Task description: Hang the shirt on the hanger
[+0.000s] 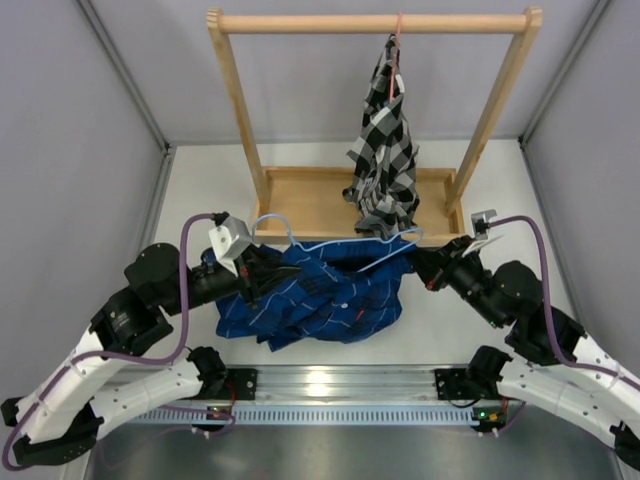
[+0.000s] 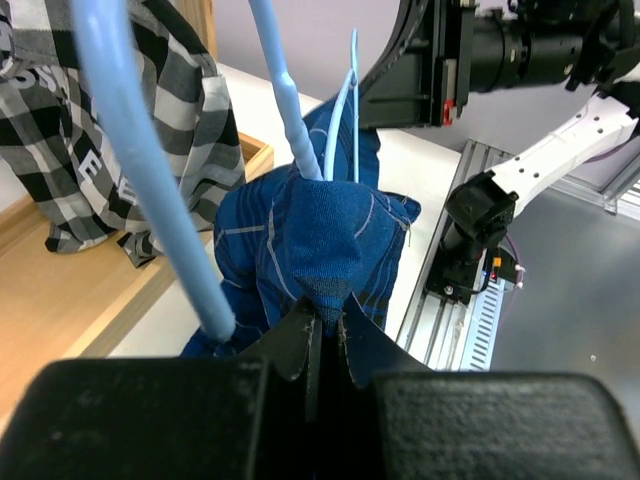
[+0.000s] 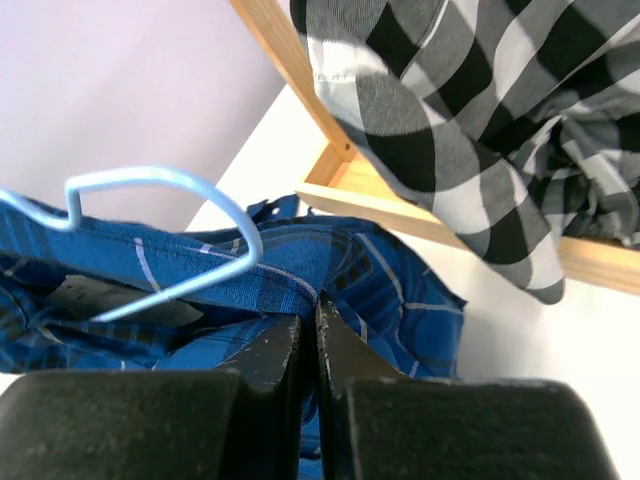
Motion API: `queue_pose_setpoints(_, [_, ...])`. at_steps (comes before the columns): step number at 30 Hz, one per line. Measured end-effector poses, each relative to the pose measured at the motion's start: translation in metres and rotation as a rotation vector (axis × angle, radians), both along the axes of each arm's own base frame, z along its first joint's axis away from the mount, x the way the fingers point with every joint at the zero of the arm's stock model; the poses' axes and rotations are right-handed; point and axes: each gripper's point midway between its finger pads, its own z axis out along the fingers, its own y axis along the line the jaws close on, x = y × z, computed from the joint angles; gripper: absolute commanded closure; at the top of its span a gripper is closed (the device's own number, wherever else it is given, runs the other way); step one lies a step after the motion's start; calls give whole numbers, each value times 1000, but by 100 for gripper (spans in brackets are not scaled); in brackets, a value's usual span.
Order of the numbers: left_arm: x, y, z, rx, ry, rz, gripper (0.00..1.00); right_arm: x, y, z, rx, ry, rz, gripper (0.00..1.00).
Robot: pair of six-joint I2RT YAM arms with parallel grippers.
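The dark blue plaid shirt [image 1: 320,295] hangs bunched between my two grippers above the table. The light blue hanger [image 1: 300,240] lies along its upper edge, hook at the left; part of the wire is inside the cloth. My left gripper [image 1: 248,272] is shut on a fold of the shirt [image 2: 325,250], with the hanger's wire [image 2: 150,170] passing close beside the jaws. My right gripper [image 1: 415,260] is shut on the shirt's other edge [image 3: 300,275], and the hanger's end [image 3: 180,185] curves just above the cloth.
A wooden rack [image 1: 370,22] with a tray base [image 1: 300,205] stands at the back. A black-and-white checked shirt [image 1: 385,150] hangs from its bar on a pinkish-red hanger [image 1: 397,40], just behind the blue shirt. Grey walls flank the table; a metal rail [image 1: 330,385] runs along the near edge.
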Motion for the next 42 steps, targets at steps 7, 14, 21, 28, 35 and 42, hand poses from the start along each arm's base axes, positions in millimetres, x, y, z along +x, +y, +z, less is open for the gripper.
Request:
queue_pose_setpoints(7, [-2,-3,-22,35,29,-22,100,8,-11,11,-71,-23,-62,100])
queue_pose_setpoints(14, [2,2,-37,71,49,18,100,16,-16,2,-178,-26,-96,100])
queue_pose_setpoints(21, [4,9,-49,119,67,50,100,17,-13,6,-224,-37,-77,100])
queue_pose_setpoints(28, [8,13,-57,155,69,75,100,18,-10,1,-270,-41,-58,100])
queue_pose_setpoints(35, [18,17,-54,204,72,125,100,33,-5,-1,-452,-12,-67,100])
queue_pose_setpoints(42, [31,43,-56,279,76,265,100,49,21,-8,-555,51,-18,100])
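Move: Both my hands hold the blue shirt's neck opening, the hanger's left shoulder inside by my left hand. My left fingers have the hanger's free right end about 19 cm to the right, 5 ahead and 4 lower, with its hook 5 ahead, 2 left and 4 above. From my right fingers that end is only 2 cm ahead, 1 left and 2 above; the checked shirt hangs about 15 ahead and 4 left, at hand height. Keeping both pinches on the cloth, I sink my left hand over 5 cm, then swing it about 4 cm left and a little forward, turning it counter-clockwise and taking the hanger along. My right hand eases forward and slightly right, pauses, then carries the cloth edge farther forward and back to the left beside the hanger's free end, rolling its left side down some 30 degrees. ##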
